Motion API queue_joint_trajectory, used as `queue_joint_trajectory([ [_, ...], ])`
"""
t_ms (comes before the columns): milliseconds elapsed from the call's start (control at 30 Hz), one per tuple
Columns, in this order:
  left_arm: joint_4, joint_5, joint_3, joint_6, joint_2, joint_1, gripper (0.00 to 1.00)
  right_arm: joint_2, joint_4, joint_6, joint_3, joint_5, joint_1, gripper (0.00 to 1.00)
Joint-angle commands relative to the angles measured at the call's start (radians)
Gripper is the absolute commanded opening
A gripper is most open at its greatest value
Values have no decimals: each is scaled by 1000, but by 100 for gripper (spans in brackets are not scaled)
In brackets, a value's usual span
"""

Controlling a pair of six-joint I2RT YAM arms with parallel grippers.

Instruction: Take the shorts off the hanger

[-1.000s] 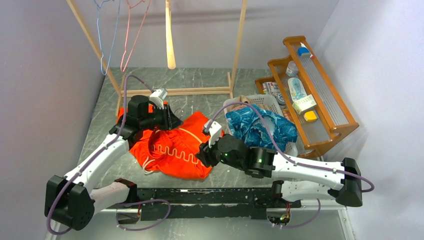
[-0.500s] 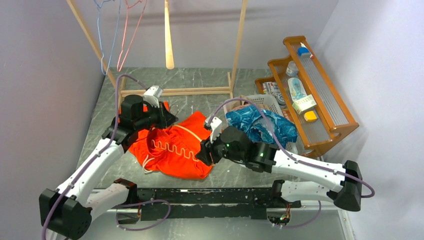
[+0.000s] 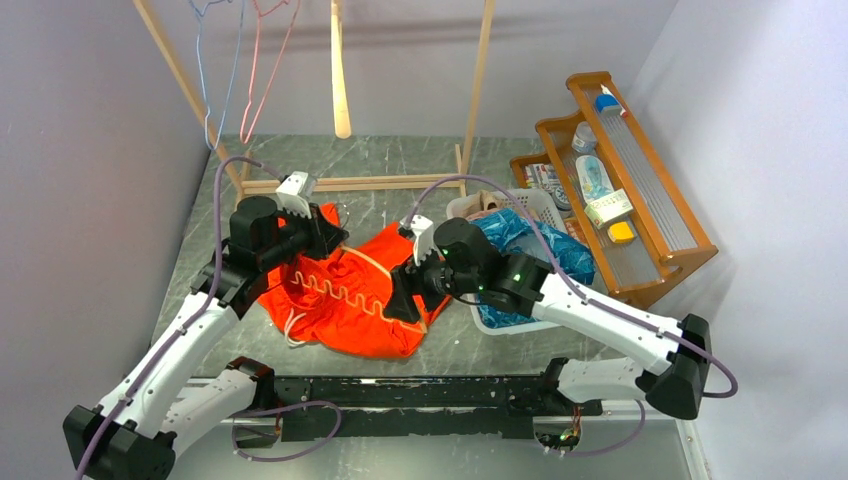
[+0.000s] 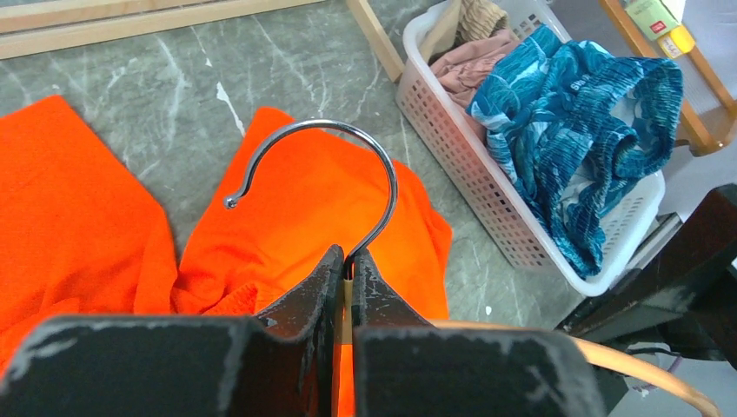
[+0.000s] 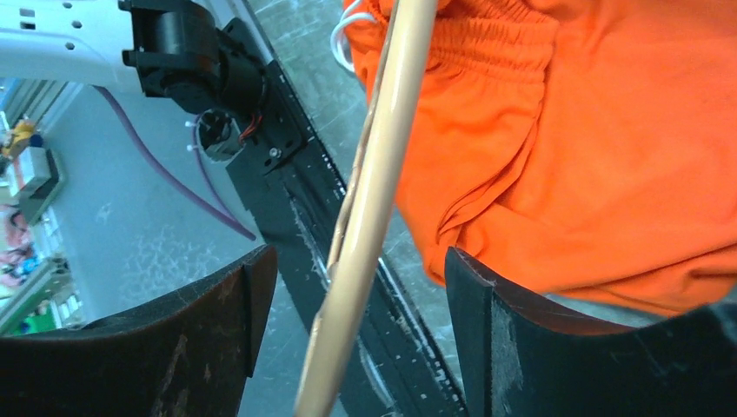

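Note:
The bright orange shorts (image 3: 350,305) lie crumpled on the table between both arms, clear of a wooden hanger above them. My left gripper (image 4: 348,261) is shut on the hanger's neck just below its metal hook (image 4: 382,174); in the top view this gripper (image 3: 330,235) sits at the shorts' far left. My right gripper (image 5: 356,261) stands open, its jaws apart on either side of the hanger's wooden arm (image 5: 382,156) without touching it, beside the orange waistband (image 5: 487,43). In the top view the right gripper (image 3: 405,300) hovers over the shorts' right edge.
A white basket (image 4: 487,191) to the right holds blue patterned shorts (image 3: 530,250), pink shorts (image 4: 469,69) and tan shorts (image 4: 482,13). A wooden clothes rack (image 3: 350,183) stands behind with wire hangers (image 3: 215,100) and a wooden hanger (image 3: 341,90). A wooden shelf (image 3: 640,200) is far right.
My left gripper closed on the hanger's neck and rose a little. My right gripper opened off the hanger's arm and hardly shifted. The shorts hardly changed.

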Motion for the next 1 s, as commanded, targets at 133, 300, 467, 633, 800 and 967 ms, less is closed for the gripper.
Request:
queue_joint_trajectory([
  [133, 49, -212, -10, 48, -39, -66, 7, 81, -83, 69, 43, -142, -3, 46],
  [300, 112, -246, -48, 61, -83, -87, 7, 89, -119, 53, 44, -39, -4, 19],
  [467, 91, -210, -33, 69, -91, -89, 9, 43, -81, 35, 34, -32, -3, 0],
  [633, 45, -173, -20, 25, -104, -88, 39, -41, -83, 34, 16, 47, -10, 0],
  [800, 10, -189, -41, 7, -162, -89, 65, -135, -100, 45, -18, 72, -58, 0],
  [967, -22, -204, -44, 10, -211, -89, 73, -169, -98, 75, -67, 98, -86, 0],
])
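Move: The right gripper is open around the hanger's right arm: the spot to grip lies about 3 cm below its hand point and 1 cm back. The orange shorts lie on the table some 20 cm below, centred 12 cm left and 1 cm back; the laundry basket stands about 22 cm right, 6 cm ahead and 16 cm below. From the left hand, which pinches the neck of the hanger's hook, that grip spot is roughly 11 cm back, 11 cm right and 2 cm lower. Dip the right gripper about 3 cm, easing slightly back, and close it on the hanger's right arm while the left keeps pinching the hook's neck and turns some 5 degrees counter-clockwise. Then open the left fingers wide to let go, drawing that hand up and slightly back with its fingertips tilting up, as the right lifts and carries the hanger about 4 cm right. ##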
